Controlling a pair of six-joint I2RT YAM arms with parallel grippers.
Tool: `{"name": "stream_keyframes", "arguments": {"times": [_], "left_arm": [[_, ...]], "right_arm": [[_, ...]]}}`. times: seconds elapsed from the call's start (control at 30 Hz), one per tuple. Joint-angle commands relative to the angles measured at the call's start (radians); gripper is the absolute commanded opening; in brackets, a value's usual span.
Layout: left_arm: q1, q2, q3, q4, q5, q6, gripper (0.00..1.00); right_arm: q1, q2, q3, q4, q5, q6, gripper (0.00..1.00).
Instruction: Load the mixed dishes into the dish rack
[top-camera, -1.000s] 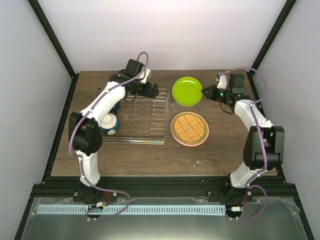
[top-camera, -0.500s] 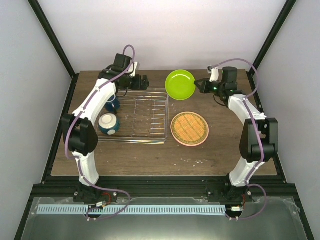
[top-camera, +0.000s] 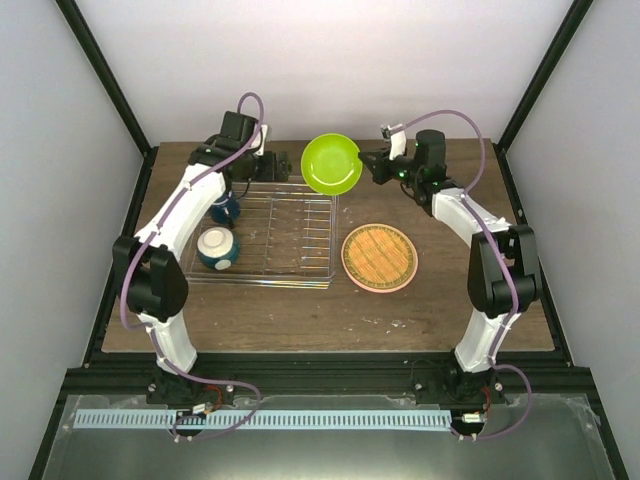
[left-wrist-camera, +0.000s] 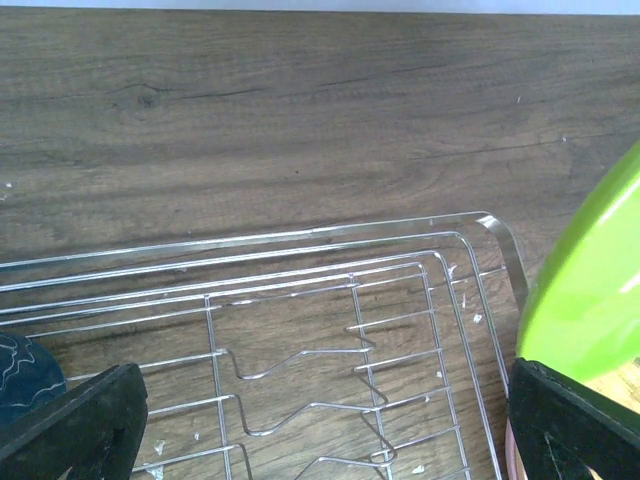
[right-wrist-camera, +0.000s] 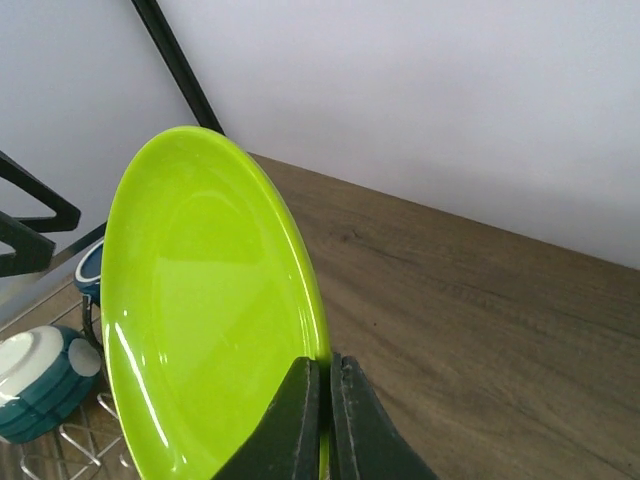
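Observation:
My right gripper (top-camera: 368, 166) is shut on the rim of the lime-green plate (top-camera: 332, 163), which it holds tilted in the air above the far right corner of the dish rack (top-camera: 300, 275). In the right wrist view its fingers (right-wrist-camera: 300, 420) pinch the plate's (right-wrist-camera: 200, 320) edge. My left gripper (top-camera: 279, 166) hovers open over the rack's far edge, its wide-apart fingers (left-wrist-camera: 80, 430) empty above the wires (left-wrist-camera: 300, 350). The teal bowl (top-camera: 217, 247) and dark blue mug (top-camera: 224, 210) sit at the rack's left end. A round orange-tan item with a lattice pattern lies on the salmon-pink plate (top-camera: 404, 282).
The salmon-pink plate rests on the wooden table (top-camera: 440, 310) just right of the rack. The green plate's (left-wrist-camera: 590, 290) edge shows close to my left gripper's right finger. Black frame posts (top-camera: 105, 75) and white walls enclose the table on three sides.
My right gripper has carried the lime-green plate leftward, from beside the rack to over its far right corner. My left arm has pulled back toward the far left.

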Motion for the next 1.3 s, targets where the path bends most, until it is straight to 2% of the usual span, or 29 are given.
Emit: {"name": "stream_keyframes", "arguments": {"times": [0.0, 0.3, 0.53, 1.27], "left_arm": [[0.007, -0.041, -0.006, 0.035, -0.019, -0.024, 1.0], [0.015, -0.035, 0.035, 0.052, -0.031, -0.046, 1.0], [0.018, -0.05, 0.011, 0.059, -0.048, -0.048, 1.0], [0.038, -0.04, 0.016, 0.061, -0.044, -0.042, 1.0]], "right_arm": [[0.026, 0.03, 0.06, 0.108, 0.029, -0.049, 0.01], [0.104, 0.103, 0.099, 0.171, 0.134, -0.142, 0.01], [0.149, 0.136, 0.137, 0.217, 0.192, -0.207, 0.01], [0.245, 0.147, 0.065, 0.285, 0.327, -0.369, 0.01]]}}
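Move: Level with the right hand and some 20 cm to its left, about 2 cm nearer the base, the open left gripper waits for the green plate. The dish rack's middle lies about 26 cm left, 10 cm back and 19 cm below the right hand; the orange plate about 17 cm back, 5 cm right and 21 cm below. From the left hand, the green plate's middle is roughly 13 cm to the right, at the same reach and height; the blue mug is 15 cm left, 3 cm back and 17 cm below. Carrying the green plate by its rim, the right hand travels left about 9 cm towards the open left gripper, over the rack's far right part, and rolls some 25 degrees about its own pointing axis, counter-clockwise seen from behind the hand. Its shut fingers keep their pinch. The left hand, still wide open, eases a couple of centimetres left and up and slightly forward. ##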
